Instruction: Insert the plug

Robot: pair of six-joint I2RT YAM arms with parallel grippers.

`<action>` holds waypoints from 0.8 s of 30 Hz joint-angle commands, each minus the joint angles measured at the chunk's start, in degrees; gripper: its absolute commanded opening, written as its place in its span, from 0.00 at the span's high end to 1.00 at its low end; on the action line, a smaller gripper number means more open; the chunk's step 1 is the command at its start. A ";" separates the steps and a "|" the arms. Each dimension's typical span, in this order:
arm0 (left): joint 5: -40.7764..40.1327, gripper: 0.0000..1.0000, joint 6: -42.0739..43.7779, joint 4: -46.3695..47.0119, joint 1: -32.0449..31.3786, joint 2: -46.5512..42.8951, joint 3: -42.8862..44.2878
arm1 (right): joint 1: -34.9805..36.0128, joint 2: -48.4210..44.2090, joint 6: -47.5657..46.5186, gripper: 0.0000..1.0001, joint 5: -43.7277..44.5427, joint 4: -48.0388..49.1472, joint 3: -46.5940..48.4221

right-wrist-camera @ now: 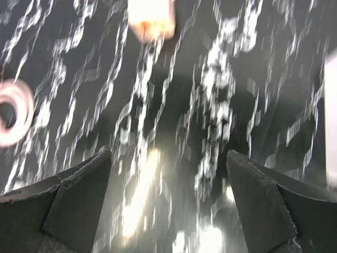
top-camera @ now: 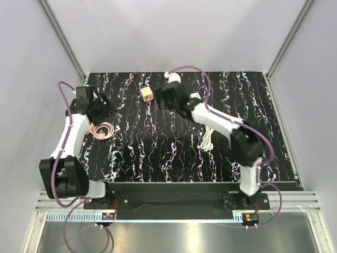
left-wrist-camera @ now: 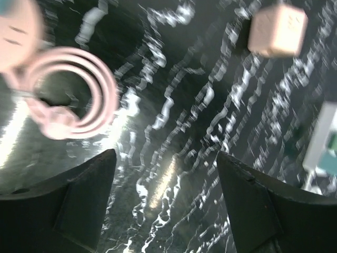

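Note:
My left gripper (left-wrist-camera: 166,176) is open above the bare black marbled mat, with nothing between its fingers. In the top view, the left gripper (top-camera: 99,108) hangs at the mat's left, just behind a pink coiled cable (top-camera: 102,129). My right gripper (top-camera: 164,98) is open too, near the back middle, and its jaws (right-wrist-camera: 168,179) are empty. A white power strip (top-camera: 172,77) shows partly behind the right wrist. Its edge, carrying a green-teal patch (left-wrist-camera: 330,141), is at the right of the left wrist view. I cannot tell whether that patch is the plug.
A beige cube (top-camera: 147,94) sits between the two grippers and also shows in both wrist views as the cube (left-wrist-camera: 276,29) (right-wrist-camera: 151,18). A bundled white cord (top-camera: 208,138) lies under the right arm. Grey walls enclose the mat on three sides.

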 commanded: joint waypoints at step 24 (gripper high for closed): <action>23.37 0.19 -9.98 22.16 4.02 -0.47 -13.01 | -2.12 53.85 -15.44 0.00 -2.36 0.02 65.21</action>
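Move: The beige plug adapter lies about 20 cm ahead of the open right hand, some 10 cm to its left and 14 cm below. The white power strip is roughly 26 cm to the right of the adapter and 7 cm nearer. The pink cable coil is about 17 cm left of it and 23 cm nearer. From the left hand the adapter is some 25 cm ahead, 15 cm right, 14 cm below. Still open, the right hand reaches some 16 cm forward, plus left and down, towards the beige adapter. ##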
